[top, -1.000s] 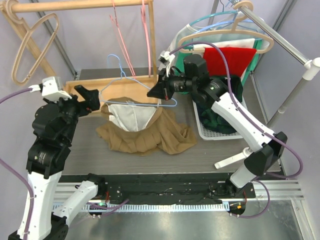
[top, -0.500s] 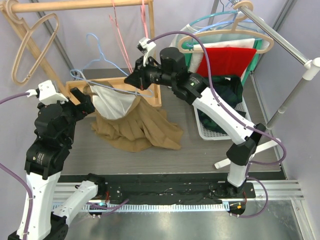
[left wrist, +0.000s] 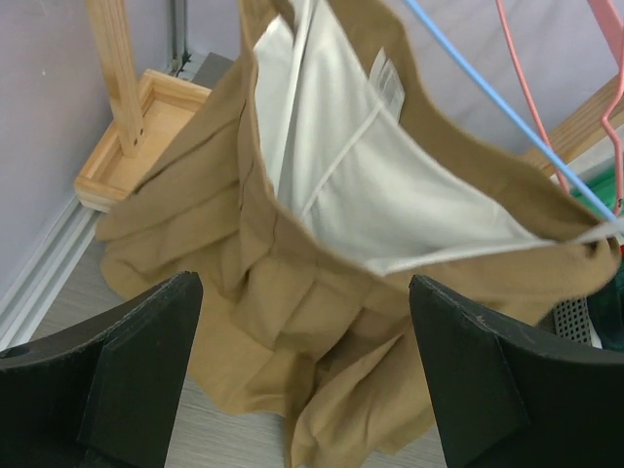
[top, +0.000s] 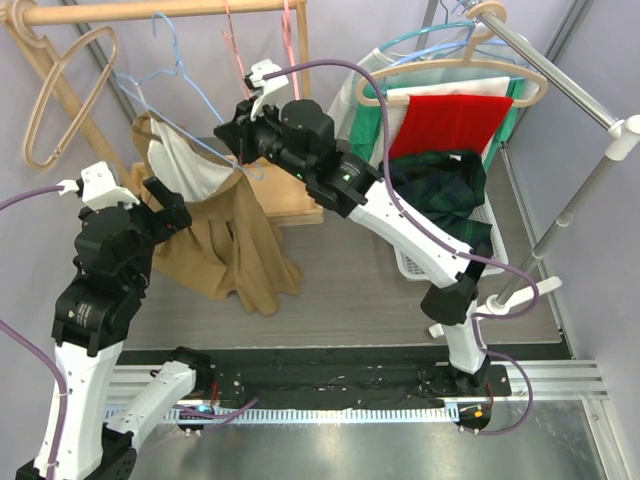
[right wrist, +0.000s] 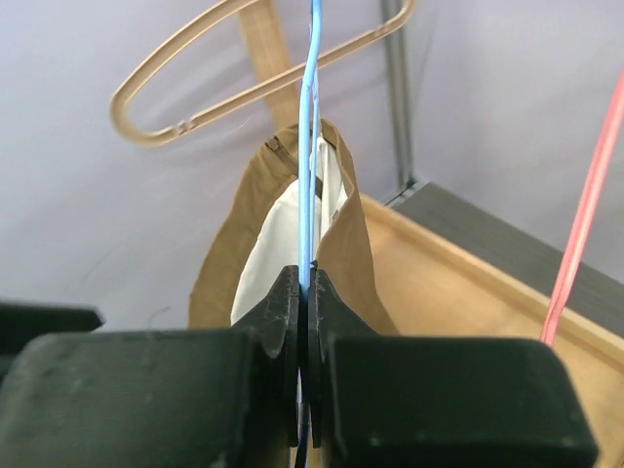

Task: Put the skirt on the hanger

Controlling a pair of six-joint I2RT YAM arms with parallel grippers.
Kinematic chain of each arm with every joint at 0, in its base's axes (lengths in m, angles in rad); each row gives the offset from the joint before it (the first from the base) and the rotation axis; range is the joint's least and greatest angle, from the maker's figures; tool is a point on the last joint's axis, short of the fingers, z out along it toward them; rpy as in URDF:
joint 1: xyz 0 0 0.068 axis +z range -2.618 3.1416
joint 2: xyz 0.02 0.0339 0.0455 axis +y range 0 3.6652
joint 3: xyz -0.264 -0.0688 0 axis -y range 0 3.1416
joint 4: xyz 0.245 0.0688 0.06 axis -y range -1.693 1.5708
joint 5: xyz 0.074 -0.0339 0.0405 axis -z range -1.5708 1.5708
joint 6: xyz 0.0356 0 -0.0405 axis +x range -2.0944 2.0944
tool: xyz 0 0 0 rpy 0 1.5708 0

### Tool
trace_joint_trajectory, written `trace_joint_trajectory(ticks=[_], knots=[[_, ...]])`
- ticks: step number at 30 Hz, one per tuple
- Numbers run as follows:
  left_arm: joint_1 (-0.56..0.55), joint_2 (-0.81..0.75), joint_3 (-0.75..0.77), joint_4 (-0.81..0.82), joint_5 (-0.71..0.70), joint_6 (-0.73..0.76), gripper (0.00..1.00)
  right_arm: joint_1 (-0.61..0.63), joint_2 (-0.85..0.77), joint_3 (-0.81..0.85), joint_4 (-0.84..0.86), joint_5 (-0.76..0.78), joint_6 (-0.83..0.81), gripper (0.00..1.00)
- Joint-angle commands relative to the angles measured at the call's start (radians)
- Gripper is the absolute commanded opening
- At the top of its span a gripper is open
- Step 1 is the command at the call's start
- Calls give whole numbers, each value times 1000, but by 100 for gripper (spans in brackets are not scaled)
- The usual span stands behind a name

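The tan pleated skirt (top: 215, 240) with white lining hangs by its waistband from a blue wire hanger (top: 190, 75), its hem trailing on the table. My right gripper (top: 235, 140) is shut on the hanger's wire, holding it high at the back left just below the wooden rod (top: 150, 10). The right wrist view has the blue hanger (right wrist: 312, 117) pinched in the right gripper (right wrist: 304, 278), with the skirt (right wrist: 356, 244) behind. My left gripper (top: 170, 205) stands open beside the skirt's left side. In the left wrist view the skirt (left wrist: 292, 214) hangs beyond the empty left gripper (left wrist: 304, 283).
A beige hanger (top: 60, 90) and pink hangers (top: 290, 50) hang at the back left. The wooden rack's base (top: 295, 205) lies behind the skirt. A white basket (top: 425, 265) of dark plaid clothes and a metal rail with a red garment (top: 455, 115) stand on the right.
My right arm has swung the hanger and skirt up and to the left, lifting most of the skirt off the table. The left gripper has barely moved.
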Motion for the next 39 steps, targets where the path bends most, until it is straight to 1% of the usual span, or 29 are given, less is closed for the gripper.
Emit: trace_joint_trajectory(ticks=[1, 3, 4, 8, 12, 17, 18, 22, 27, 34, 35, 39], knots=[[2, 9, -19, 9, -12, -7, 91, -5, 50, 111, 288, 188, -34, 1], [2, 9, -24, 11, -9, -5, 91, -3, 77, 128, 368, 214, -74, 1], [2, 7, -32, 12, -6, -5, 91, -5, 102, 137, 387, 249, -86, 1], [1, 10, -38, 14, 2, -4, 91, -6, 159, 195, 474, 291, -148, 1], [1, 12, -45, 11, 10, -4, 92, -9, 182, 202, 575, 313, -179, 1], [2, 10, -58, 11, 16, -4, 92, -15, 178, 202, 631, 316, -189, 1], [2, 9, -62, 12, 16, -1, 92, -15, 176, 203, 634, 325, -220, 1], [2, 12, -65, 15, 20, -4, 92, -29, 175, 203, 651, 346, -222, 1], [2, 15, -67, 19, 23, -7, 92, -60, 189, 203, 626, 356, -200, 1], [2, 17, -72, 26, 37, -14, 92, -74, 228, 202, 560, 326, -196, 1], [2, 17, -70, 26, 39, -14, 92, -77, 230, 202, 551, 320, -168, 1], [2, 15, -75, 26, 39, -14, 92, -77, 238, 205, 516, 279, -146, 1]])
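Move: The blue hanger, with the brown skirt on it, is already held by one end in the right hand. The rack's top rod, where its hook is headed, lies roughly 25 cm ahead, 6 cm left and 18 cm above. The skirt's middle hangs some 8 cm ahead, 12 cm left and 20 cm below; the nearer pink hanger is about 25 cm ahead, 2 cm left and 8 cm up. From the left hand the rod spot is about 34 cm ahead, 9 cm right and 27 cm up. The blue hanger and skirt are carried forward about 12 cm towards the rack's rod by the right hand, still pinching the hanger's end and turning some 25 degrees clockwise as its fingertips tip up. The hand first dips about 3 cm, then rises about 4 while easing right, and ends with a short forward push. The open, empty left hand sinks about 3 cm. ##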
